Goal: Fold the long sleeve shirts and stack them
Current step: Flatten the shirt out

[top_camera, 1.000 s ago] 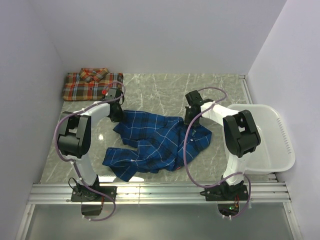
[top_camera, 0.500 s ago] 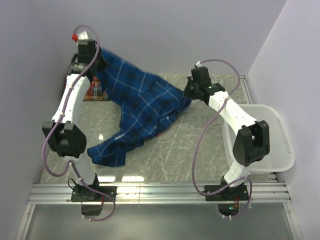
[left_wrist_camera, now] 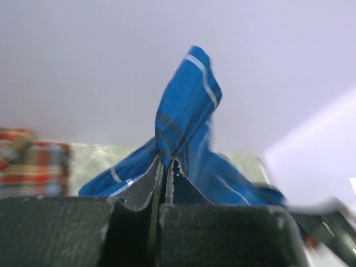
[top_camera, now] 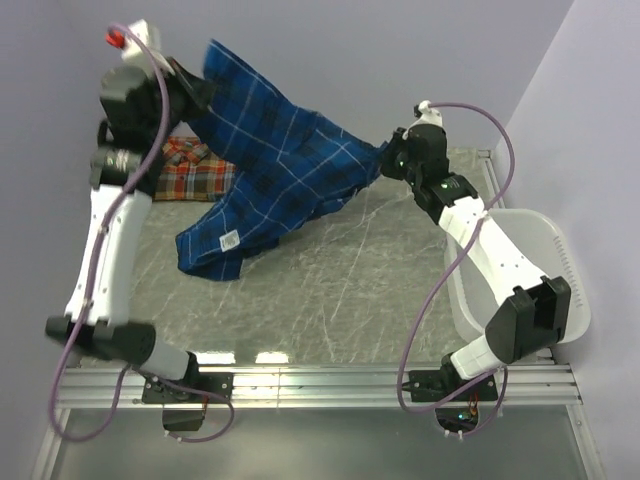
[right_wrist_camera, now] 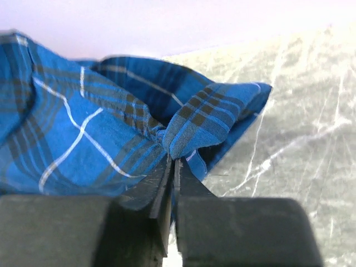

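Observation:
The royal blue plaid long sleeve shirt (top_camera: 285, 160) hangs stretched in the air between both arms. My left gripper (top_camera: 195, 85) is raised high at the back left and is shut on one bunched edge of it (left_wrist_camera: 186, 105). My right gripper (top_camera: 388, 160) sits lower at the back right, shut on another fold of the blue cloth (right_wrist_camera: 211, 119). The shirt's loose lower end (top_camera: 215, 250) droops to the table. The red-orange plaid long sleeve shirt (top_camera: 200, 175) lies folded at the back left, partly hidden behind the blue one and the left arm.
A white plastic basket (top_camera: 565, 305) stands at the right edge beside the right arm. The table (top_camera: 340, 290) is grey marble, with white walls close at the back and on both sides. The metal rail carrying the arm bases (top_camera: 320, 385) runs along the near edge.
A second ago the blue shirt lay crumpled on the table with both grippers down on it. Both arms have lifted it up and towards the back, spreading it, the left arm highest.

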Controlling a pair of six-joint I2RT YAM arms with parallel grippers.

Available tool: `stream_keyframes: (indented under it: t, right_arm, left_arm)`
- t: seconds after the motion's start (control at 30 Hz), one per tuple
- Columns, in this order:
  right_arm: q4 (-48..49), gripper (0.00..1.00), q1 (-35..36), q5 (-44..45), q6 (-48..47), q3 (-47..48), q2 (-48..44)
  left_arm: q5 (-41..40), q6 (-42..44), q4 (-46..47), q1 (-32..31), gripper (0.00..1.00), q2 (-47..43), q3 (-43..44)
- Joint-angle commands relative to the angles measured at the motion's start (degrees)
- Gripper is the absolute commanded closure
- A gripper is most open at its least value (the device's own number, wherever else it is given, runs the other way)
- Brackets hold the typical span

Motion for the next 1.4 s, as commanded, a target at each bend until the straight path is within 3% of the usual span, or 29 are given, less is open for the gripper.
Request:
stream_keyframes:
  t: [0.0, 0.03, 0.13, 0.17, 0.23, 0.37, 0.4, 0.5, 0.6, 0.8, 0.93, 1.1, 1.37]
  right_arm:
    - [-0.4, 0.85, -1.4, 2.4, 2.0, -5.3, -2.6]
    - [-1.0, 0.69, -1.5, 2.5, 2.2, -6.5, -3.1]
    - [-1.8, 0.43, -1.5, 1.8, 2.5, -11.8, -7.2]
    - [-1.3, 0.40, -1.5, 1.4, 2.2, -15.1, -9.8]
    - [-0.4, 0.33, -1.3, -0.2, 1.6, -18.3, -12.4]
    - [0.9, 0.31, -0.1, -8.4, -1.6, -25.7, -18.0]
    - [1.3, 0.31, 0.3, -9.6, -2.2, -26.7, -18.7]
    - [1.5, 0.31, 3.7, -13.6, -4.7, -28.8, -19.8]
    - [0.6, 0.31, 9.1, -14.0, -9.9, -28.1, -18.3]
    - [-5.0, 0.34, 15.5, -15.0, -15.0, -19.1, -8.9]
    - [-7.6, 0.34, 20.4, -14.9, -19.3, -16.3, -4.6]
    - [-6.0, 0.34, 21.2, -12.1, -21.1, -17.5, -0.3]
    - [-6.5, 0.33, 21.3, -12.2, -22.4, -12.9, 9.9]
  left_arm:
    - [5.4, 3.7, 3.3, -7.2, 0.99, -10.3, -13.2]
    - [5.3, 3.1, 5.1, -10.2, 0.99, -12.6, -17.6]
    - [4.2, 0.6, 8.5, -15.0, 1.00, -22.4, -36.6]
    - [3.6, 0.2, 10.0, -16.4, 0.98, -26.5, -45.1]
    - [2.1, -0.9, 10.0, -21.0, 0.93, -29.6, -52.0]
    - [-3.1, -4.1, 9.7, -27.2, 0.67, -36.3, -66.5]
    - [-3.4, -4.8, 9.9, -27.7, 0.48, -37.1, -68.0]
    - [-2.4, -6.3, 10.8, -27.7, 0.17, -39.7, -70.5]
    - [1.2, -4.3, 10.5, -27.7, 0.07, -38.8, -69.4]
    - [-11.2, -7.8, 3.4, -25.6, 0.06, -30.4, -62.8]
    - [-9.9, -11.6, 2.8, -19.3, 0.08, -23.8, -60.9]
    - [-8.8, -13.5, 6.0, -13.4, 0.09, -17.6, -61.8]
    - [-9.9, -15.8, 8.4, -10.4, 0.09, -12.3, -64.0]
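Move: Both grippers still pinch the raised blue shirt. Its landing place, the middle of the table, lies about 11 cm back, 13 cm right and 48 cm below the left gripper, and about 13 cm back, 15 cm left and 29 cm below the right. The folded red shirt is some 17 cm ahead, 12 cm left and 47 cm below the left gripper; the basket is about 18 cm back, 31 cm right and 22 cm below the right. Whip the left gripper down some 30 cm, back and right, opening on the way to release the shirt, then bring it forward, left and lower above the cloth, tipping downward. Open the right gripper at once, freeing its corner; draw it back and down, then left and lower over the shirt's middle, turning counter-clockwise about 40 degrees. ##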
